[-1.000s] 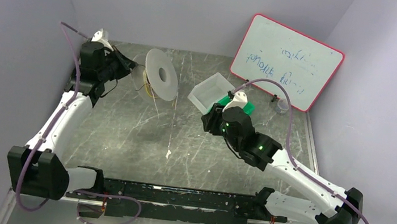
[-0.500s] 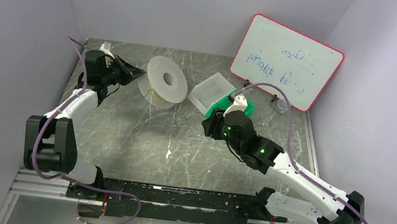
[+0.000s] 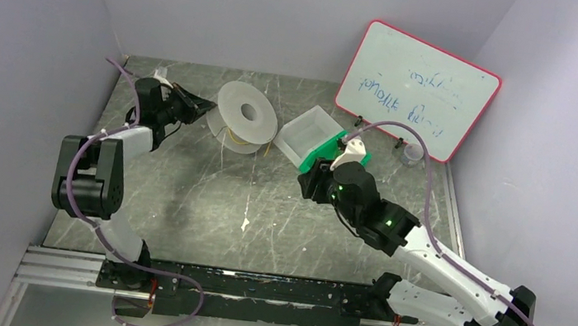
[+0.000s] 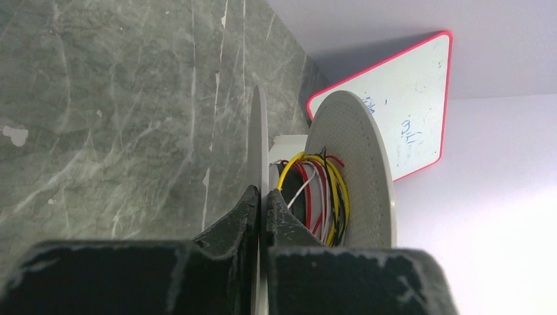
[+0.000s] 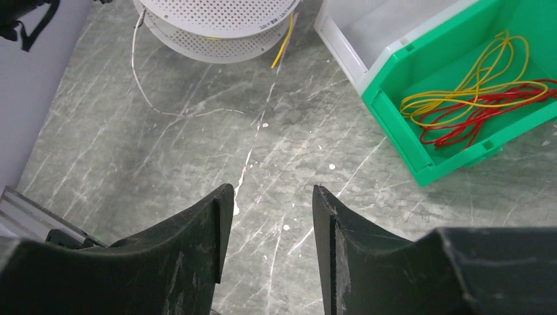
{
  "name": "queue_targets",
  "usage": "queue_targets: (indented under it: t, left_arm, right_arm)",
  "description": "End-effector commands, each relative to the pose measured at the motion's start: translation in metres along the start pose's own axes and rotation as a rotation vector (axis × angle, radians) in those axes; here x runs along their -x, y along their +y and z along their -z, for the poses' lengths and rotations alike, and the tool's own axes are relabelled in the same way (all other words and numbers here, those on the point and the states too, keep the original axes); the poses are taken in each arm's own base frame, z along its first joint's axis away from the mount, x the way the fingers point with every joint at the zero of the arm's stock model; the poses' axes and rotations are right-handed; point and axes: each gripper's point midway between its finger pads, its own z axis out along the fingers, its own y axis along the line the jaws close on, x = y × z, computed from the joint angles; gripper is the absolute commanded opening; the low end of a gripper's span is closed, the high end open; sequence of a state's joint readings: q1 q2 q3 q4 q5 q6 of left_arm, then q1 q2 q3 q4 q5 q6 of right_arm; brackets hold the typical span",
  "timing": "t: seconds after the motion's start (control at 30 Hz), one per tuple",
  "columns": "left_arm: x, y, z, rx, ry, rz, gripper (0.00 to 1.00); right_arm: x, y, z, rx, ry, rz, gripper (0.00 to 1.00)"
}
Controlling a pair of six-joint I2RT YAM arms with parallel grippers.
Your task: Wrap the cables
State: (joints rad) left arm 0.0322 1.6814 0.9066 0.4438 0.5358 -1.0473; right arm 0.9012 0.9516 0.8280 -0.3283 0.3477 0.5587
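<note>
A white perforated spool (image 3: 243, 116) lies at the back left, its flanges (image 4: 358, 170) holding wound cables (image 4: 325, 193) in yellow, red, white and black. My left gripper (image 3: 199, 106) (image 4: 261, 197) is shut on the spool's near flange edge. Loose yellow and red cables (image 5: 473, 98) lie in a green bin (image 5: 420, 147) (image 3: 336, 148). A thin pale wire (image 5: 141, 85) and a yellow end (image 5: 284, 49) trail from the spool (image 5: 217, 20) onto the table. My right gripper (image 5: 270, 210) (image 3: 310, 178) is open and empty above the table, left of the bin.
A white tray (image 3: 305, 136) stands beside the green bin. A red-framed whiteboard (image 3: 415, 91) leans at the back right with a small clear cup (image 3: 411, 155) below it. Walls close in left, back and right. A black rail (image 3: 270, 290) runs along the near edge.
My left arm folded back and lowered, and the spool it grips has tipped from upright toward lying flat and shifted right. My right gripper barely moved.
</note>
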Motion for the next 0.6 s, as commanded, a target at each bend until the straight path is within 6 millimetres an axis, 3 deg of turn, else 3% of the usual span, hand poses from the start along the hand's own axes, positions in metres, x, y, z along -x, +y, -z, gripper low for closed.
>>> queue_targets:
  t: [0.0, 0.47, 0.57]
  left_arm:
    - [0.009, -0.016, -0.003, -0.113, -0.026, -0.025, 0.07]
    - [-0.013, 0.049, -0.008, -0.011, 0.034, 0.024, 0.07]
    - [-0.015, 0.06, -0.004, 0.007, 0.049, 0.03, 0.11]
  right_arm:
    - [0.005, -0.009, 0.006, -0.023, -0.017, 0.015, 0.52]
    - [-0.001, -0.017, 0.008, -0.044, -0.008, 0.028, 0.54]
    - [-0.003, -0.019, 0.008, -0.049, -0.007, 0.032, 0.54]
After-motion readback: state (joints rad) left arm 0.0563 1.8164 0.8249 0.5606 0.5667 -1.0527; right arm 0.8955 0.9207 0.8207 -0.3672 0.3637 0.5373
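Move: The left hand already holds the spool by the rim of its lower flange. The spool's middle lies about 7 cm to the hand's right, level with it ahead and in height, and the bare table under the spool is some 14 cm below the hand. The white tray stands about 24 cm to the hand's right and 4 cm farther out, down on the table. From the right hand, the spool is roughly 20 cm ahead, 17 cm left and 6 cm lower. Keeping its pinch on the flange's rim, the left hand carries the tilted spool almost straight down towards the table, about 6.5 cm. It eases forward a touch, then back again as it sinks, slowing at the end, while the wrist tips some 5 degrees further down. The fingers stay shut. ##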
